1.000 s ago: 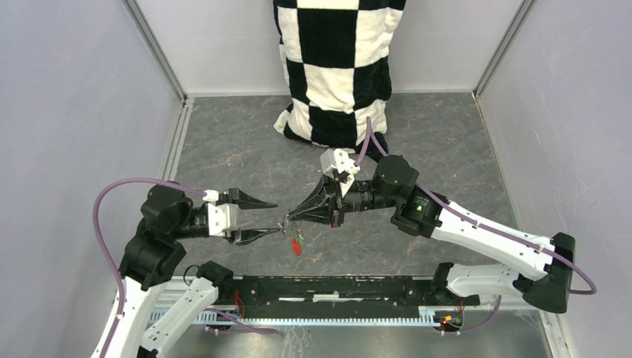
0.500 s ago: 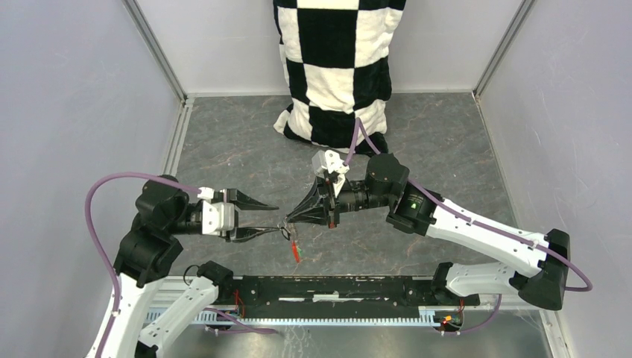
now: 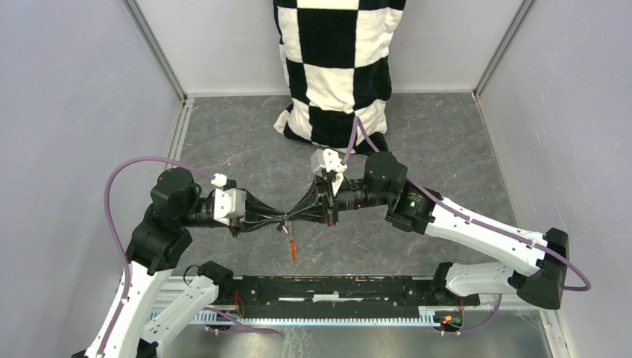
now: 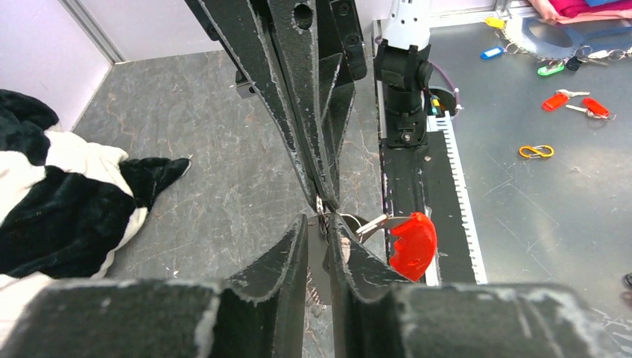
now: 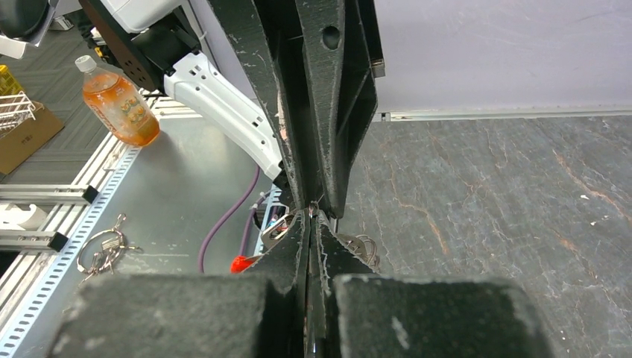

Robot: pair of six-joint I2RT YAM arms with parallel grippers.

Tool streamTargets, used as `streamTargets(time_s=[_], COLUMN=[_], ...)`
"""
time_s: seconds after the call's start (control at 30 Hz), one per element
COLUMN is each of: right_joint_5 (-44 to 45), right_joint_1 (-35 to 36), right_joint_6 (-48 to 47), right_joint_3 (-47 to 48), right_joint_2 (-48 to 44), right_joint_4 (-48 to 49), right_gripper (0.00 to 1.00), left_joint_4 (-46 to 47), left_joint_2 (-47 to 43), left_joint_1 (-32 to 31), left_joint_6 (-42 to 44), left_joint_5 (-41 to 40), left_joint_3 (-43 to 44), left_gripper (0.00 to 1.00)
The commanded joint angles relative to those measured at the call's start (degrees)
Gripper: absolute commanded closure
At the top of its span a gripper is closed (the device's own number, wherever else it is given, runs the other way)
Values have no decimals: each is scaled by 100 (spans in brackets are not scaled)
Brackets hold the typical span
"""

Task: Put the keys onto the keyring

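Note:
My two grippers meet tip to tip high above the table's near middle. The right gripper [image 3: 293, 219] is shut on the keyring's thin metal ring [image 4: 367, 222]. The keyring's red tag [image 3: 292, 248] hangs below the tips, also seen in the left wrist view [image 4: 414, 242]. The left gripper [image 3: 281, 222] has its fingers drawn close on a small flat metal key blade [image 4: 319, 261] with a toothed edge. The key's head is hidden by the fingers. No black or green key head shows. In the right wrist view, the right gripper [image 5: 311, 215] pinches at its very tips.
A black-and-white checkered cloth [image 3: 335, 67] lies at the back of the table. The black base rail [image 3: 335, 287] runs along the near edge. Beyond it are loose coloured tags [image 4: 570, 101], an orange carabiner [image 4: 536, 151], an orange bottle [image 5: 118, 101] and a bunch of rings [image 5: 104, 246].
The left gripper has stayed at the right gripper's tips and narrowed from about half open to nearly closed. The red tag now hangs straight below the tips.

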Motion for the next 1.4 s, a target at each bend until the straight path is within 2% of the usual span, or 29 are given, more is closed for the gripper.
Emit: streamTargets(time_s=[0.0, 0.23, 0.6, 0.63, 0.67, 0.8, 0.9, 1.03, 1.13, 1.37], right_joint_5=[-10, 7, 148, 149, 177, 495, 570, 513, 383, 725], right_joint_1=[5, 0, 42, 42, 38, 27, 5, -6, 5, 193], right_joint_6=[27, 291, 571, 551, 459, -189, -687, -1520, -1810, -2259], right_joint_3=[231, 53, -309, -298, -241, 130, 649, 1670, 2376, 3010], right_joint_2=[-46, -84, -141, -140, -152, -259, -238, 179, 574, 1030], right_joint_4=[365, 838, 1463, 1396, 1243, 97, -821, -2423, -3208, -4159], right_gripper=[100, 100, 100, 97, 94, 65, 53, 47, 46, 47], left_joint_4=[238, 230, 423, 467, 500, 267, 15, -191, -263, -450], left_joint_2=[-103, -138, -192, -209, -228, -317, -356, -308, -264, -193], left_joint_1=[6, 5, 6, 7, 8, 7, 0, 6, 5, 5], left_joint_6=[-191, -182, -374, -421, -468, -99, 220, 500, 641, 936], left_joint_5=[101, 228, 280, 270, 239, 100, 5, -67, -136, -392], left_joint_3=[-59, -117, -164, -183, -199, -189, -181, -135, -126, -56], left_gripper=[82, 97, 98, 98, 98, 98, 98, 98, 98, 98])
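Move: The keyring's edge sits between the two sets of fingertips, about 1 cm to the right of the left hand and level with it, and some 1 cm to the left of the right hand, whose shut fingers still hold it. From the left hand, the red tag lies roughly 7 cm back, 2 cm right and 4 cm lower; the keys hang about 1 cm ahead, 1 cm right and 3 cm below. Left fingers pinch the keyring shut; then the right fingers open, freeing it, and rise 5 cm, finally dipping 2. ##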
